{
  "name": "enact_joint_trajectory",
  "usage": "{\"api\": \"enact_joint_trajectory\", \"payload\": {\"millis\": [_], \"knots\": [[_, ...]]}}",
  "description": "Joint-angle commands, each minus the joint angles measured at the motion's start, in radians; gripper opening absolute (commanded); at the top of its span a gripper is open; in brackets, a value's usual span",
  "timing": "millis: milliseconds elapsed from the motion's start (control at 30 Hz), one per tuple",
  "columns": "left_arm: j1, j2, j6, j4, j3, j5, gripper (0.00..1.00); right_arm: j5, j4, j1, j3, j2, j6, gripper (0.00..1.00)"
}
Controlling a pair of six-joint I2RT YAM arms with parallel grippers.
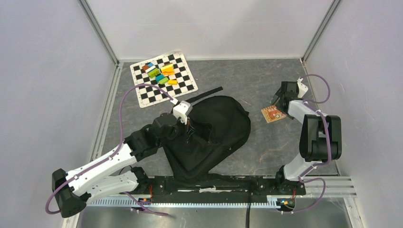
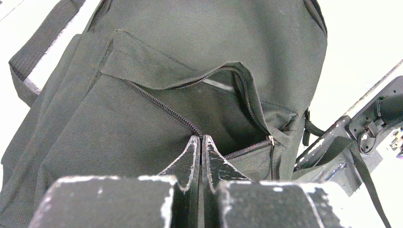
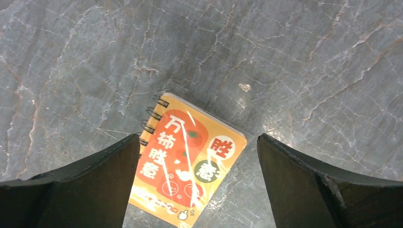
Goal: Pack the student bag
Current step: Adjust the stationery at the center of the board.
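The student bag [image 1: 214, 135], black and soft, lies in the middle of the table, and its front pocket [image 2: 214, 102] is unzipped and gaping. My left gripper [image 1: 189, 124] is at the bag's left edge. In the left wrist view the left gripper [image 2: 200, 138] is shut, its tips pinching the zip edge of the pocket's lower lip. A small orange spiral notebook [image 1: 273, 114] lies flat to the right of the bag. My right gripper [image 3: 197, 138] hangs open just above the notebook [image 3: 187, 164], one finger on each side, not touching it.
A checkerboard mat [image 1: 185, 85] at the back left carries several small coloured blocks [image 1: 161, 73]. A black strap [image 1: 205, 95] trails from the bag's top. Pale walls close in the left, back and right sides. A metal rail [image 1: 332, 187] runs along the near edge.
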Motion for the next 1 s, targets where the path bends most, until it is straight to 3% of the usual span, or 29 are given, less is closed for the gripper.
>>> {"api": "enact_joint_trajectory", "payload": {"millis": [0,400,967], "knots": [[0.004,0.001,0.046,0.085,0.005,0.024,0.02,-0.012,-0.013,-0.001,0.066,0.029,0.011,0.98],[0.004,0.003,0.041,0.099,-0.005,0.030,0.02,0.094,-0.133,0.057,0.196,0.135,-0.031,0.98],[0.004,-0.001,0.036,0.102,-0.010,0.023,0.02,0.068,-0.204,0.184,0.050,0.038,-0.181,0.98]]}}
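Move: The small orange notebook lies flat, some 4 cm to the right hand's left, 3 cm back and about 3 cm below its open fingers. The bag's middle is roughly 32 cm left of that hand and 13 cm back; its loose black strap runs about 33 cm left and 6 cm ahead. From the left hand, at the bag, the notebook is about 36 cm right, 7 cm ahead and 18 cm below. The open right hand edges forward, then sweeps 5 cm left and back, fingers straddling and nudging the notebook. ##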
